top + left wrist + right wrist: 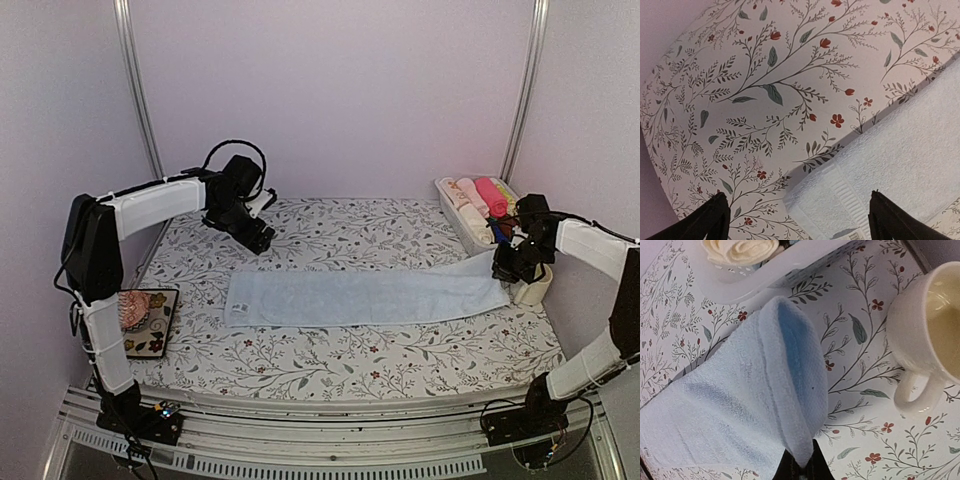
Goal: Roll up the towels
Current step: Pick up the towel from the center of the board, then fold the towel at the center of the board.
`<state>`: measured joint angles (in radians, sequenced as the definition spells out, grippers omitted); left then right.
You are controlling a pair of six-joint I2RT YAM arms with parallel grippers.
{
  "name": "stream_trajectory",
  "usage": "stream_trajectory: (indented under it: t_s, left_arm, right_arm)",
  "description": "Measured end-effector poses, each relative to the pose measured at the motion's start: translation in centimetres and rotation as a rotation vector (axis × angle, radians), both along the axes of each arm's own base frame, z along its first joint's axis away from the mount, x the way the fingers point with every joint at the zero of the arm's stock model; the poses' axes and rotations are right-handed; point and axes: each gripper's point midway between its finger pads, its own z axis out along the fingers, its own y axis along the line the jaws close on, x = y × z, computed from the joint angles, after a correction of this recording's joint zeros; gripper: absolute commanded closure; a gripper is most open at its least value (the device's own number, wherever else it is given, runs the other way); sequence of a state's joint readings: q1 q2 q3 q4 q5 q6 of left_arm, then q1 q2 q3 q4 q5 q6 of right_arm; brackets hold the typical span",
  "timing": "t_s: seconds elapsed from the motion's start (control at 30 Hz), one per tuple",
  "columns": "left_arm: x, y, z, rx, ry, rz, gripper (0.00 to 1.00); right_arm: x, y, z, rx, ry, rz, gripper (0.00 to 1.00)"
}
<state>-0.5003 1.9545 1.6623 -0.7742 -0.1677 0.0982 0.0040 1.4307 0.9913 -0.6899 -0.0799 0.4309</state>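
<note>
A light blue towel (360, 298) lies spread flat, running left to right across the flowered table. My right gripper (504, 268) is shut on its right end. In the right wrist view that end (790, 390) rises in a folded peak into the closed fingertips (801, 462). My left gripper (257, 236) hangs open behind the towel's left end, touching nothing. In the left wrist view the towel's hemmed corner (875, 170) with a label lies below and between the spread fingers (715, 220). A cream rolled cloth (740, 250) sits in the bin.
A white bin (452, 215) at the back right holds several rolled cloths, cream, pink and hot pink. A cream mug (535, 285) (930, 325) stands close to the right of my right gripper. A patterned pad (160, 330) with a pink knitted lump lies at the left edge.
</note>
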Motion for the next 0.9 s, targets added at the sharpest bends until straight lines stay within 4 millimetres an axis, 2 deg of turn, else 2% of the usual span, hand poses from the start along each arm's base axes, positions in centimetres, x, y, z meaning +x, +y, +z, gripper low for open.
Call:
stream_trajectory:
  t_s: [0.1,0.2,0.27,0.37,0.43,0.6,0.67,0.9]
  left_arm:
    - [0.0,0.0,0.0,-0.002,0.001,0.003,0.03]
    - [0.0,0.0,0.0,-0.004,0.001,0.006,0.03]
    - [0.0,0.0,0.0,-0.008,0.003,0.012,0.03]
    - [0.1,0.3,0.0,-0.017,0.005,0.031,0.03]
    - [0.2,0.5,-0.1,-0.025,0.007,0.048,0.03]
    - [0.4,1.6,-0.4,-0.033,0.014,0.11,0.03]
    - [0.5,2.3,-0.6,-0.026,0.014,0.138,0.03]
    - [0.0,4.7,0.3,-0.028,-0.004,0.207,0.03]
  right_arm:
    - [-0.2,-1.7,1.6,-0.014,-0.02,-0.026,0.98]
    - [-0.6,-2.5,2.5,-0.023,-0.02,-0.032,0.98]
    - [-0.4,-2.2,3.2,-0.008,-0.03,-0.009,0.98]
    - [0.4,-0.3,4.5,0.019,-0.065,0.062,0.98]
    - [1.3,2.4,6.0,0.025,-0.098,0.15,0.98]
    - [3.1,11.1,8.8,0.089,-0.173,0.386,0.98]
    - [3.3,14.9,9.2,0.117,-0.18,0.472,0.98]
    - [3.2,24.7,9.5,0.199,-0.172,0.656,0.98]
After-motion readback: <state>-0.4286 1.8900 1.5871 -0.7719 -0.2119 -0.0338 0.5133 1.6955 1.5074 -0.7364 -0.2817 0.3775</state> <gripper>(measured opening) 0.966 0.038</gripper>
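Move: My right hand already holds the light-blue towel's right end, about 10 cm above the table. The middle of the towel lies some 28 cm to the left, level with this hand and about 9 cm below. The mug stands some 7 cm to the right and 2 cm ahead, and the basket about 19 cm ahead and 3 cm left. From my empty left hand, the towel's middle is about 22 cm right and 8 cm back. I keep the towel's end pinched in my right hand and draw it briefly right and up, then reverse and sweep it quickly left, some 27 cm from the turn, away from the mug and over towards the towel's middle. It climbs about 10 cm while the wrist swings nearly 40 degrees counter-clockwise. Late on, my left hand, open and empty, shifts about 5 cm left. ##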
